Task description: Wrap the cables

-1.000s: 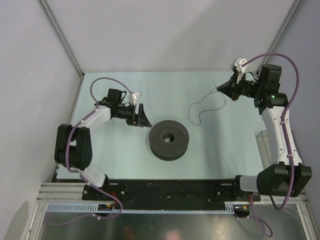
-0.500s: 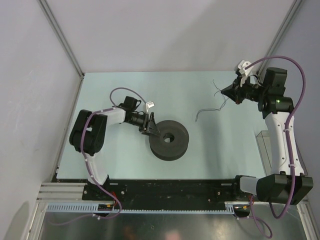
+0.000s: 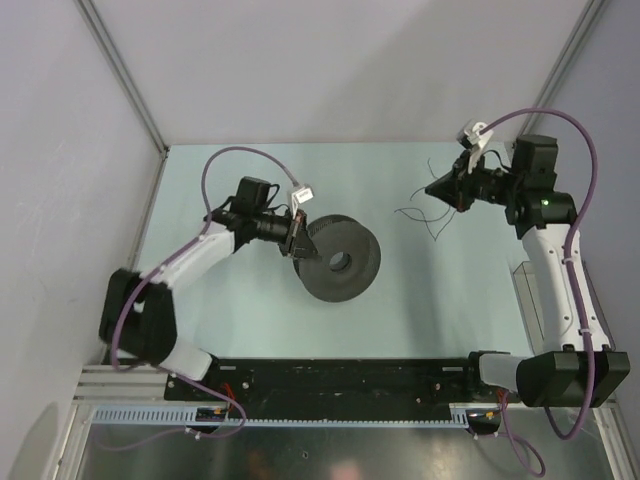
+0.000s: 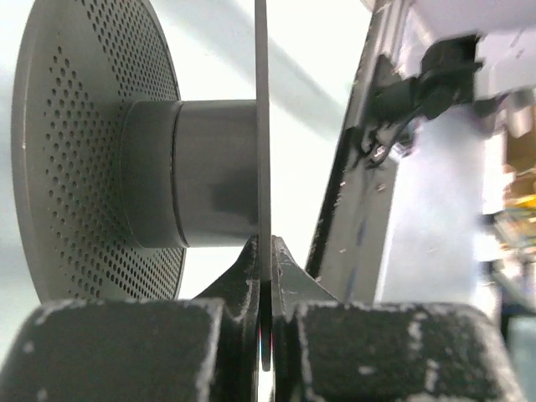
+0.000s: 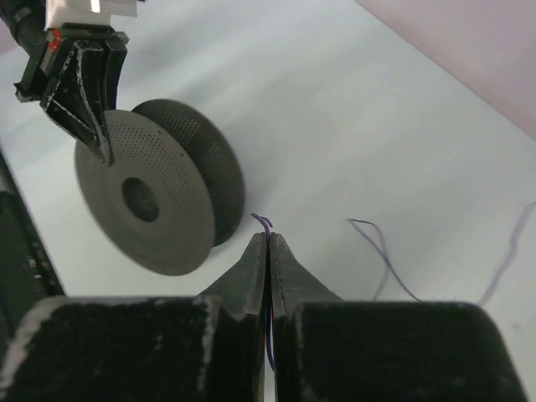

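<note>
The thin dark cable (image 3: 420,215) curls on the table at the right; loops of it show in the right wrist view (image 5: 381,251). My right gripper (image 3: 432,189) is shut on one end of the cable, whose tip pokes out between the fingertips (image 5: 265,223). The dark grey spool (image 3: 340,258) is tilted up on its edge near the middle. My left gripper (image 3: 303,240) is shut on the spool's thin flange (image 4: 261,151); the perforated far flange (image 4: 84,151) and hub show beside it. The spool also shows in the right wrist view (image 5: 155,197).
A clear plastic bin (image 3: 525,290) stands at the table's right edge beside the right arm. Grey walls close in the table at the back and sides. A black rail (image 3: 340,375) runs along the near edge.
My left gripper closed on the spool's flange and tipped the spool up on edge. My right gripper shifted slightly left with the cable end, and the cable's loose loops changed shape.
</note>
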Controlling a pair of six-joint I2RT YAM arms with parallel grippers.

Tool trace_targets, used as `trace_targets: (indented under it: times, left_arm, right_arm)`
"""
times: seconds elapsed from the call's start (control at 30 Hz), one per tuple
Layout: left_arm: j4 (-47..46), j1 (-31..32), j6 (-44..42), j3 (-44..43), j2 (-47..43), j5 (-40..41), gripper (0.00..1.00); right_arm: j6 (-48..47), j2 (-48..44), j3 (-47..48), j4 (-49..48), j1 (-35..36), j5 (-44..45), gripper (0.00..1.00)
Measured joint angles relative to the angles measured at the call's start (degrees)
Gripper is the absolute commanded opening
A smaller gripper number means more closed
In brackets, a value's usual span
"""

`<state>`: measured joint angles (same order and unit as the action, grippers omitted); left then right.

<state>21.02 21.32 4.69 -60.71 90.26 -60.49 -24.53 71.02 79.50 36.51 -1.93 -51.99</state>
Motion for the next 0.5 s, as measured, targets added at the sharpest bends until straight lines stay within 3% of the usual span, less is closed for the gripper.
trace_targets:
  times: [0.23, 0.5]
  left_arm:
    - [6.86, 10.32, -17.68, 1.09, -15.69, 14.88, 0.0]
    - [13.27, 17.57, -29.83, 5.2, -19.3, 30.1, 0.01]
  right_arm:
    - [4.24, -0.04, -2.75, -1.88, 8.63, -1.49, 0.0]
    - [4.39, 0.31, -6.75, -4.28, 17.77, -2.6, 0.0]
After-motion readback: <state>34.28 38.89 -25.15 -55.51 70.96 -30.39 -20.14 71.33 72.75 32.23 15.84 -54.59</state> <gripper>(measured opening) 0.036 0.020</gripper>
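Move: The left fingers already grip the spool's flange near its left rim; the spool's middle is about 5 cm right of that hand, level fore-and-aft and some 5 cm below. From the right hand, which holds the cable, the spool lies roughly 8 cm back, 17 cm left and 22 cm below. The right gripper is about 7 cm ahead of the left hand, 21 cm to its right and 17 cm higher. Swinging left about 10 cm, and some 5 cm back with a slight descent, the right hand carries the pinched cable towards the spool, turning counter-clockwise. The left keeps its pinch on the flange and draws the spool back about 6 cm, first rising, then sinking again, while its wrist rolls the spool's upper face towards the base. ##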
